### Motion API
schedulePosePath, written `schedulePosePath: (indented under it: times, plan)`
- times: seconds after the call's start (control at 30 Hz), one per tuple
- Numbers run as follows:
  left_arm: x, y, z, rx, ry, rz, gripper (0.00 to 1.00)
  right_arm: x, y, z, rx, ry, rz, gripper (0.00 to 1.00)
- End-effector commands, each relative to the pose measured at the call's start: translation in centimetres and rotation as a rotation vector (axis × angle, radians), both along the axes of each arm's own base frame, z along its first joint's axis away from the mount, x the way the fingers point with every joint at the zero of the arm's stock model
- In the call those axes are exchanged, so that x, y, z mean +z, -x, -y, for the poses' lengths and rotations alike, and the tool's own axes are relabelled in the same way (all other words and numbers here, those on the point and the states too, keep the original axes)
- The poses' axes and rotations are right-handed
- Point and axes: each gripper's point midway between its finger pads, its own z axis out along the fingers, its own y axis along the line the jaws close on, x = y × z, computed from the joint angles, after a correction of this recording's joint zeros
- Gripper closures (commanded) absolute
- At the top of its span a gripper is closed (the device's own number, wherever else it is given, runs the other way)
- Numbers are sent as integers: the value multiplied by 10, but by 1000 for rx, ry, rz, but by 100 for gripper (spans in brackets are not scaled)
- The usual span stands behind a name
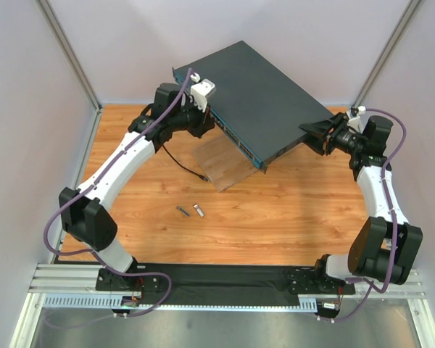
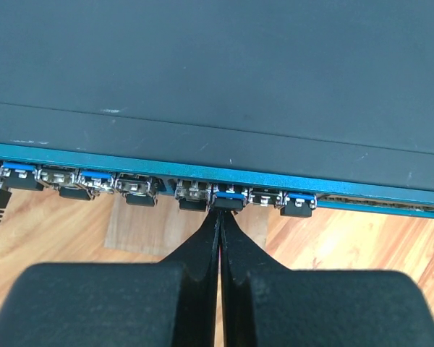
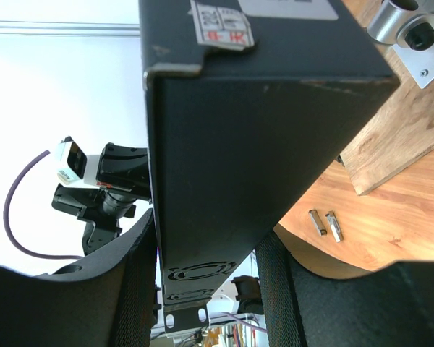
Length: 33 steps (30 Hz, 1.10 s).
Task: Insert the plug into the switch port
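The switch point(image 1: 261, 94), a flat dark grey box with a teal front edge, is held in the air above a pale wooden board point(image 1: 221, 165). My left gripper point(image 1: 212, 125) is at that front edge. In the left wrist view the left gripper point(image 2: 223, 211) is shut, nothing between its fingers, its tips touching a blue-tabbed plug point(image 2: 229, 196) that sits in a port of the switch point(image 2: 217, 72). Several neighbouring ports also hold blue-tabbed plugs. My right gripper point(image 1: 309, 135) is shut on the switch's right end; the switch point(image 3: 224, 130) fills the gap of the right gripper point(image 3: 206, 235).
Two small loose metal modules point(image 1: 191, 210) lie on the wooden table in front of the board, also seen as modules point(image 3: 325, 224) past my right finger. A thin black cable point(image 1: 180, 162) runs across the table under the left arm. Pale walls close in the sides and back.
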Motion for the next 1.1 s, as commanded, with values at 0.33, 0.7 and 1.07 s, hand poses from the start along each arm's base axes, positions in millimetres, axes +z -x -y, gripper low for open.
schedulePosePath:
  times: [0.33, 0.7, 1.07]
  plan:
    - [57, -31, 30, -21, 128, 149, 100, 2, -26, 5, -43, 184, 190, 100]
    - [58, -24, 34, -60, 94, 146, 100, 4, -28, 7, -43, 198, 188, 100]
    - [34, 83, -45, -221, -11, 79, 68, 11, -27, 11, -38, 252, 208, 56]
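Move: The left hand's shut fingertips are already at the outer end of the plug in the switch port, its middle about 1 cm ahead, 1 cm right and 1 cm below. The next plug in the row sits some 2 cm ahead, and the last blue-tabbed plug about 1 cm back and 3 cm right. The black cable plug is roughly 6 cm ahead and 5 cm left. From the right hand, clamped on the switch corner, the pressed plug lies about 24 cm left and 3 cm ahead, near level. Still against the plug's outer end, the left hand's shut fingertips press it into the port, creeping about 1 cm right and down while the hand tips down some 5 degrees, and hold briefly. Then they come off it, opening about a third as the hand pulls away quickly, back and left and slightly up, about 6 cm. The right hand keeps its grip on the switch corner. ##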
